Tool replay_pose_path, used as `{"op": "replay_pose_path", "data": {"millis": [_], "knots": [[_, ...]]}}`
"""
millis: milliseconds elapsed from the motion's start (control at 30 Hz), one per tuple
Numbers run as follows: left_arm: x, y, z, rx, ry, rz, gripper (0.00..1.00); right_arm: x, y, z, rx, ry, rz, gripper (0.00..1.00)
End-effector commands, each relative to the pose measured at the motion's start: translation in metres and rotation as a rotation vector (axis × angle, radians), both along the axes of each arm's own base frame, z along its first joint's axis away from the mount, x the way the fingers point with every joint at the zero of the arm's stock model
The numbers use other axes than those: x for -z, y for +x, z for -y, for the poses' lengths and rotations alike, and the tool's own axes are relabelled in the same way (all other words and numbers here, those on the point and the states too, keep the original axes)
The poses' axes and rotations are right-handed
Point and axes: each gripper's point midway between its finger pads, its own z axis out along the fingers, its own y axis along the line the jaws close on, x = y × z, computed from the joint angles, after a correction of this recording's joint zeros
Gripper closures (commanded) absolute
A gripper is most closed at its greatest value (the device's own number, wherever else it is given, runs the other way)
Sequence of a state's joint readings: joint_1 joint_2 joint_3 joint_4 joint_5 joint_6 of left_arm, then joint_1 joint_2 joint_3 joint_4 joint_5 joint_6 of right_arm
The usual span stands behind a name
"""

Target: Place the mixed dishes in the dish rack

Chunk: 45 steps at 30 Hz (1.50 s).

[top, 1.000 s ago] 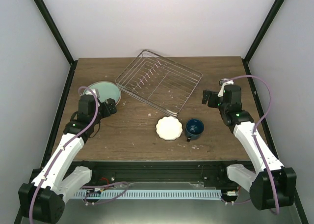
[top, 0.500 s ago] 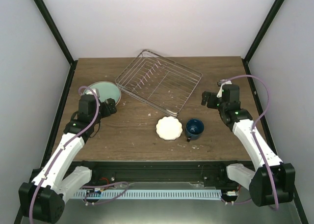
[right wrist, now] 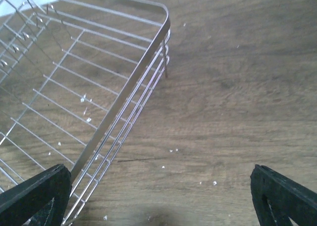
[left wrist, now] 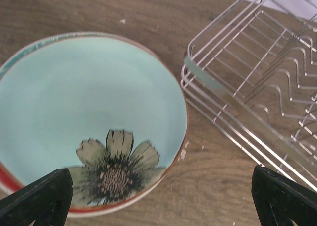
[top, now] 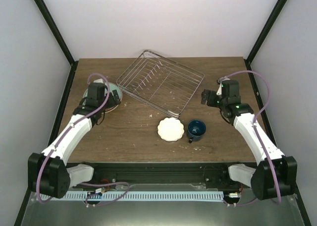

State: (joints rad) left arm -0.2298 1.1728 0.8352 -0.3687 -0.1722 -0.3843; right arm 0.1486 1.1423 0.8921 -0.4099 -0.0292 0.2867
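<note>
The silver wire dish rack (top: 159, 82) lies empty at the back middle of the table. A teal plate with a red rim and a painted flower (left wrist: 89, 122) sits to its left. In the top view my left arm covers most of this plate (top: 115, 93). My left gripper (left wrist: 161, 201) hangs open above the plate's near right edge, beside the rack's corner (left wrist: 257, 87). A white scalloped dish (top: 171, 129) and a dark blue mug (top: 196, 129) stand side by side in front of the rack. My right gripper (top: 207, 98) hovers open over bare wood by the rack's right corner (right wrist: 74, 87), holding nothing.
The wooden table (top: 133, 132) is closed in by white walls with black corner posts (top: 52, 28). White crumbs (right wrist: 171, 150) dot the wood near the rack. The plate's rim lies a short gap from the rack's left side.
My left arm has swung back, so its gripper now sits over the teal plate. My right gripper has edged slightly back toward the rack's corner. Both stay open.
</note>
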Motion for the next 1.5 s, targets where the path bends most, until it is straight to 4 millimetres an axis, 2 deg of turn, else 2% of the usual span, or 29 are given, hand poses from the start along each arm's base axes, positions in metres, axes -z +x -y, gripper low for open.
{"op": "replay_pose_path", "data": {"millis": [0, 167, 267, 400, 467, 500, 600, 767, 933, 1100, 1467], "knots": [[-0.03, 0.026, 0.002, 0.009, 0.035, 0.087, 0.0, -0.002, 0.004, -0.021, -0.039, 0.035, -0.019, 0.0], [-0.048, 0.054, 0.001, 0.006, 0.086, 0.137, 0.0, 0.012, 0.012, -0.035, -0.055, 0.028, -0.064, 0.0], [-0.049, 0.076, 0.001, 0.024, 0.085, 0.12, 0.0, 0.019, 0.015, -0.042, -0.066, 0.027, -0.082, 0.0], [-0.045, 0.106, -0.001, 0.048, 0.071, 0.093, 0.0, 0.027, 0.018, -0.042, -0.057, 0.016, -0.099, 0.0], [-0.032, 0.123, -0.004, 0.054, 0.075, 0.065, 0.0, 0.03, 0.019, -0.041, -0.049, 0.006, -0.107, 0.0], [-0.034, 0.129, -0.005, 0.057, 0.081, 0.067, 0.0, 0.032, 0.02, -0.041, -0.046, 0.002, -0.112, 0.0], [-0.015, 0.15, -0.009, 0.064, 0.121, 0.023, 0.0, 0.035, 0.023, -0.04, -0.044, -0.007, -0.119, 0.0], [-0.005, 0.179, -0.002, 0.11, 0.147, 0.035, 0.0, 0.04, 0.031, -0.041, -0.037, -0.016, -0.128, 0.0], [0.007, 0.196, 0.01, 0.163, 0.125, 0.031, 0.0, 0.045, 0.041, -0.044, -0.034, -0.019, -0.144, 0.0], [0.021, 0.204, 0.019, 0.197, 0.117, 0.011, 0.0, 0.054, 0.049, -0.044, -0.031, -0.035, -0.165, 0.0], [0.076, 0.197, 0.05, 0.278, 0.127, -0.098, 0.0, 0.069, 0.057, -0.039, -0.023, -0.096, -0.195, 0.0]]}}
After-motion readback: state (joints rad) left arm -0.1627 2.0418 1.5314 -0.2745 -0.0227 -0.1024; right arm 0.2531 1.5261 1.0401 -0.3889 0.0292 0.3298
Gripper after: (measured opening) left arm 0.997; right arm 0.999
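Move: The dish rack's left corner lies about 21 cm ahead of the left hand, 3 cm to its right and 13 cm lower; the green plate's middle is 16 cm ahead, 7 cm left and 17 cm below. From the right hand, the middle of the rack's right rail is some 12 cm ahead, 8 cm left and 13 cm below; the blue mug sits 9 cm back and 6 cm left, the scalloped dish 7 cm back and 21 cm left, both roughly 17 cm below. Bring the open left gripper about 20 cm forward, rising first to pass over the plate's right part, then sink beside the rack's left corner, drifting right late and turning the wrist some 15 degrees clockwise. Meanwhile lower the open right gripper about 7 cm, easing left and then forward towards the rack's right rail while its fingers tip further down. ##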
